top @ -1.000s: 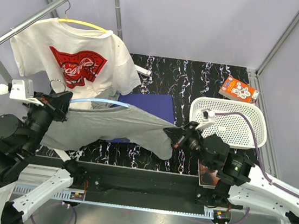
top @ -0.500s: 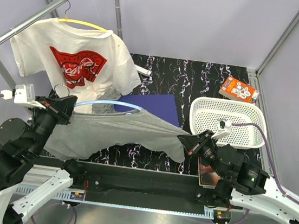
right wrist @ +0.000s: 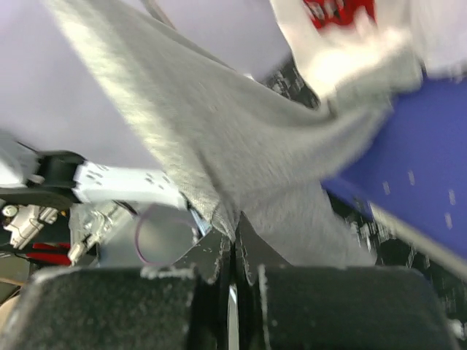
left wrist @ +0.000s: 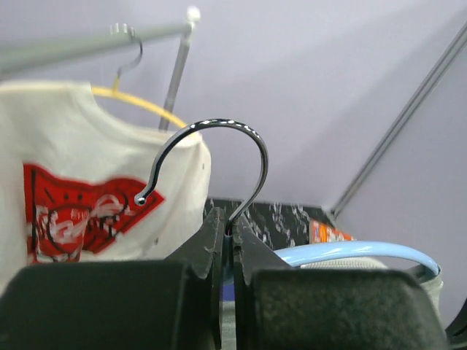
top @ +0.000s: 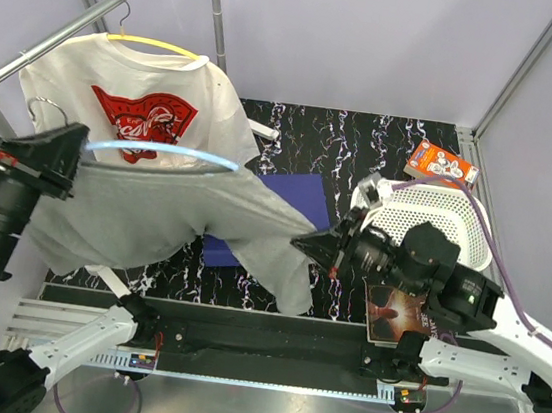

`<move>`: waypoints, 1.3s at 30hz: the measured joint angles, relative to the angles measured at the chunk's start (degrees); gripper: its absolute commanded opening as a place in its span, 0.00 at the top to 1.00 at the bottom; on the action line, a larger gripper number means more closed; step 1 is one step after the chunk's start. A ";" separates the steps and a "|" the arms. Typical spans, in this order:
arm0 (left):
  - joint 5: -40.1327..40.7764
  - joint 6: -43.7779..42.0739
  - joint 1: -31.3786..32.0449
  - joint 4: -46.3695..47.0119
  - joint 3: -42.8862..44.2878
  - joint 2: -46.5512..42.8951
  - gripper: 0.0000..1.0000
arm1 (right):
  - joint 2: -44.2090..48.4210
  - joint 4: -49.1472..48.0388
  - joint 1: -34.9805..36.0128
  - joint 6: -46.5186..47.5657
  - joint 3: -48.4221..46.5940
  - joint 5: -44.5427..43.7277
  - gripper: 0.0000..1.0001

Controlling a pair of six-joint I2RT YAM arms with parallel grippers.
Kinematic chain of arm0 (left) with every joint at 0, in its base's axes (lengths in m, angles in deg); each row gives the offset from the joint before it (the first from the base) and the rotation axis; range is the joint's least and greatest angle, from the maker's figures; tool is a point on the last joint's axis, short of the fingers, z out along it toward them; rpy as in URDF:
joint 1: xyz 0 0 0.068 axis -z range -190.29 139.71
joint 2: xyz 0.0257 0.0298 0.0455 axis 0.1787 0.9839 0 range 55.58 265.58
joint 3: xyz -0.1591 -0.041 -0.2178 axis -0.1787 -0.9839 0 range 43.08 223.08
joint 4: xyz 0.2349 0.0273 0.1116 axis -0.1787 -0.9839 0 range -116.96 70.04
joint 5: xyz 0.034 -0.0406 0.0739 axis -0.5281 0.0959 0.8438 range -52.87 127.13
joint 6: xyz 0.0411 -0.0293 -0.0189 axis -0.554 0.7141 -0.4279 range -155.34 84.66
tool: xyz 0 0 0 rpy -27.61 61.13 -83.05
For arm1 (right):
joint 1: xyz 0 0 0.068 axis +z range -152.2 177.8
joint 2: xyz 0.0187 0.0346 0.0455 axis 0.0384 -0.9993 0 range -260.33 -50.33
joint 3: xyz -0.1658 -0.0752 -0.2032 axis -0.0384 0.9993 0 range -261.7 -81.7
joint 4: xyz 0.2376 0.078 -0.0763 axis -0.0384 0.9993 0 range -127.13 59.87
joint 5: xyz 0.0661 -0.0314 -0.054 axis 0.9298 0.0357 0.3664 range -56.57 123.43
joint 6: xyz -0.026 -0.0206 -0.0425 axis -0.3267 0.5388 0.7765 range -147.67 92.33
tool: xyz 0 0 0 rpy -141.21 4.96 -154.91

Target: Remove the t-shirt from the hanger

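Note:
A grey t-shirt (top: pixel 185 210) hangs on a light blue hanger (top: pixel 162 151) with a metal hook (left wrist: pixel 219 146). My left gripper (top: pixel 66 156) is shut on the base of that hook (left wrist: pixel 230 232) and holds the hanger high at the left. My right gripper (top: pixel 309 246) is shut on the grey shirt's cloth (right wrist: pixel 233 138), which is stretched between the two grippers above the table. The blue hanger arm shows in the left wrist view (left wrist: pixel 350 253).
A white t-shirt with a red print (top: pixel 132 108) hangs on a yellow hanger (top: pixel 160 46) on the metal rack (top: pixel 88 17). A blue folder (top: pixel 282 202), a white basket (top: pixel 456 214), an orange box (top: pixel 440 164) and a card (top: pixel 393 317) lie on the black marbled table (top: pixel 364 142).
My left gripper has lifted the hanger up and to the left. My right gripper has moved up with the shirt's cloth, drawing it taut.

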 measured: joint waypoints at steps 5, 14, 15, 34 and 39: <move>-0.70 -5.29 -0.07 1.07 15.80 8.79 1.00 | -8.46 0.66 0.00 4.90 -12.92 1.03 1.00; -3.52 -15.23 -0.11 7.48 29.66 17.05 1.00 | -21.79 3.02 0.00 10.71 -27.23 2.10 1.00; -3.54 -16.20 -0.11 8.39 29.55 16.83 1.00 | -23.19 3.52 -0.02 11.30 -28.98 2.58 1.00; -1.99 -25.64 -0.11 16.24 28.20 11.02 1.00 | -45.33 2.58 -0.07 12.50 -52.52 13.18 1.00; -0.72 -25.44 -0.11 17.62 16.70 7.41 1.00 | -47.60 -2.73 -0.15 12.44 -51.39 12.20 1.00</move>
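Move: From the right hand, which pinches the grey t-shirt near its sleeve, the free end of the blue hanger lies about 15 cm left, 6 cm ahead and 13 cm higher. The blue binder is roughly 14 cm left, 20 cm ahead and 33 cm below. From the left hand, which holds the hanger by its hook, the t-shirt's middle hangs about 10 cm right, level fore and aft, some 12 cm below; the white t-shirt is about 28 cm ahead, straight in front, 12 cm lower. Keeping its pinch on the grey t-shirt, the right hand swings about 18 cm left and 12 cm up, with a little forward, in towards the hanger's free end. Meanwhile the left hand, still shut on the hook, lifts some 18 cm, tipping its fingers up about 30 degrees and drawing back and left, then dips forward and down about 4 cm at the end. ##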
